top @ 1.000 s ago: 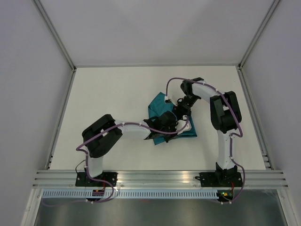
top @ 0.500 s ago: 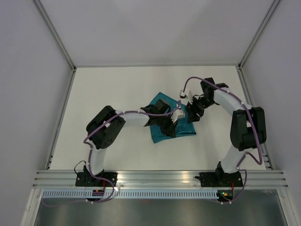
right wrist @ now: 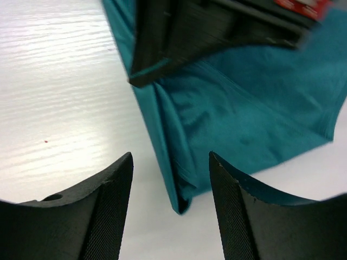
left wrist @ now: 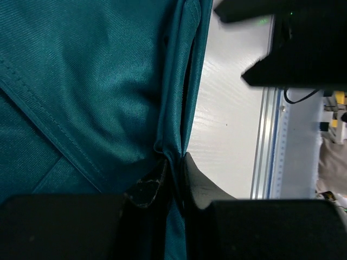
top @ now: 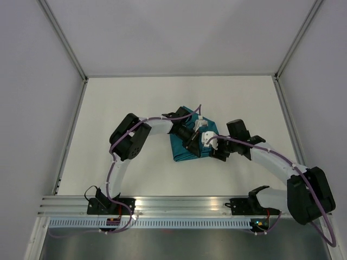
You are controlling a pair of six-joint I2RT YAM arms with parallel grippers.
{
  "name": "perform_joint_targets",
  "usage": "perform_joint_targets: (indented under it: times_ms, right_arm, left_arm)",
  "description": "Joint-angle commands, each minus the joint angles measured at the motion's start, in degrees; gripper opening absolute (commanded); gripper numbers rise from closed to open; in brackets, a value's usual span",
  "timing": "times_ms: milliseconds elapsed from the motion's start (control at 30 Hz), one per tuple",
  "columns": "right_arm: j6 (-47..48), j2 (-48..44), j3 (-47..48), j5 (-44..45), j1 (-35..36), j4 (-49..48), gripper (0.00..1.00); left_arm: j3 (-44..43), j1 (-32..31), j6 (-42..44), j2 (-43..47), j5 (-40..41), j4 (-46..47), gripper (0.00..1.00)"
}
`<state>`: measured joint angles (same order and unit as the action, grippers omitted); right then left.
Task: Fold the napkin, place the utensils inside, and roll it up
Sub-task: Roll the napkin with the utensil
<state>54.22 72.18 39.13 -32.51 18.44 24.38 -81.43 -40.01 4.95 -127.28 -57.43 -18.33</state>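
The teal napkin (top: 181, 150) lies folded on the white table near the middle. My left gripper (top: 193, 143) reaches over it from the left. In the left wrist view the left gripper (left wrist: 174, 162) is shut on a raised, doubled edge of the napkin (left wrist: 97, 92). My right gripper (top: 209, 147) comes in low from the right at the napkin's near right side. In the right wrist view the right gripper (right wrist: 169, 156) is open, with a folded corner of the napkin (right wrist: 238, 114) lying between its fingers, untouched. No utensils are in view.
An aluminium rail (top: 184, 205) runs along the table's near edge, also seen as the rail (left wrist: 268, 146) in the left wrist view. Pale walls and metal frame posts (top: 62, 38) close in the table on three sides. The right arm's dark body (left wrist: 303, 49) hangs close to the left wrist.
The right arm swung from the napkin's far right side round to its near right side and its jaws widened. The left gripper turned in place, still pinching the napkin's edge.
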Motion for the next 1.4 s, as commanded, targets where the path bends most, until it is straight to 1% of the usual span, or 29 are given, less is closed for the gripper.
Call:
perform_joint_targets:
  times_ms: [0, 33, 133, 233, 333, 400, 467, 600, 667, 733, 900, 933, 1000, 1067, 1133, 1167, 1267, 1367]
  right_arm:
    - [0.4, -3.1, -4.3, 5.2, 6.3, -11.9, 0.64]
    - [0.3, -2.3, -5.1, 6.0, 9.2, -13.1, 0.65]
    - [-0.3, -0.7, -6.6, 8.6, 13.1, -14.9, 0.65]
    - [-0.3, 0.1, -8.9, 12.2, 16.5, -19.4, 0.65]
    - [-0.2, 1.7, -10.2, 15.2, 18.7, -23.5, 0.65]
    - [-0.2, 3.0, -10.0, 15.9, 19.2, -23.9, 0.65]
    - [-0.3, 4.5, -10.1, 17.6, 19.6, -26.6, 0.66]
    - [0.3, 6.2, -10.0, 18.4, 20.0, -27.6, 0.65]
    - [0.6, 7.2, -9.4, 18.2, 20.1, -26.5, 0.65]
    - [1.2, 8.4, -8.4, 17.4, 20.3, -24.6, 0.61]
    - [2.9, 10.5, -5.5, 14.7, 20.5, -15.6, 0.53]
    - [3.2, 11.1, -4.6, 13.8, 20.4, -13.2, 0.5]
    - [3.7, 11.6, -4.3, 13.4, 20.4, -11.6, 0.42]
    - [3.9, 12.4, -3.7, 12.5, 20.5, -9.5, 0.41]
    - [3.8, 13.3, -2.8, 12.0, 20.4, -7.5, 0.34]
    - [3.8, 13.6, -2.5, 11.8, 20.4, -6.9, 0.29]
    - [3.9, 15.3, -0.6, 10.7, 20.4, -3.4, 0.25]
    - [4.4, 17.0, 1.8, 9.1, 20.0, 0.5, 0.22]
  left_arm:
    - [-1.2, 0.5, 0.1, -4.5, 2.1, -7.9, 0.02]
    - [-1.5, 0.4, 0.0, -5.2, 2.1, -8.3, 0.02]
    - [-3.1, 0.5, -0.3, -6.6, 1.6, -9.8, 0.02]
    - [-3.8, 0.6, -0.3, -7.6, 1.4, -10.3, 0.02]
    - [-3.7, 0.5, -0.3, -8.1, 1.4, -10.3, 0.02]
    - [-3.7, 0.6, -0.4, -8.2, 1.4, -10.3, 0.02]
    - [-3.8, 0.6, -0.3, -8.2, 1.4, -10.4, 0.02]
    - [-4.0, 0.6, -0.2, -8.5, 1.4, -10.9, 0.02]
    - [-4.2, 0.7, 0.1, -8.8, 1.0, -11.0, 0.02]
    - [-4.4, 0.8, 0.2, -8.9, 1.0, -11.5, 0.02]
    - [-4.5, 1.2, 0.9, -9.0, 0.8, -12.2, 0.02]
    - [-4.5, 1.2, 1.0, -9.0, 0.7, -12.4, 0.02]
    - [-4.7, 1.2, 1.4, -9.0, 0.7, -12.9, 0.02]
    - [-5.0, 1.5, 1.6, -9.1, 0.7, -13.3, 0.02]
    - [-5.1, 1.8, 1.8, -9.0, 0.7, -13.5, 0.02]
    - [-5.2, 1.9, 2.0, -8.9, 0.8, -13.5, 0.03]
    - [-5.2, 2.4, 2.0, -8.2, 1.1, -13.5, 0.08]
    - [-5.2, 3.0, 1.8, -6.6, 1.5, -13.6, 0.18]
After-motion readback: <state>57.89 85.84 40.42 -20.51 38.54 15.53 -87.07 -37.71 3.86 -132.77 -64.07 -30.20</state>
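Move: The folded near edge of the napkin, where it will be gripped, lies about 6 cm left, 2 cm back and 5 cm below the right hand. The fold's free right end is nearer, roughly 3 cm left, level fore-and-aft and 6 cm down; the left fingertips sit about 9 cm left, 1 cm back and 5 cm down. From the left hand, which already pinches the fold, the gripping spot is some 3 cm right, otherwise level. Right hand goes 7 cm left, 5 cm down, closing on the fold beside the left fingers, which keep hold. ##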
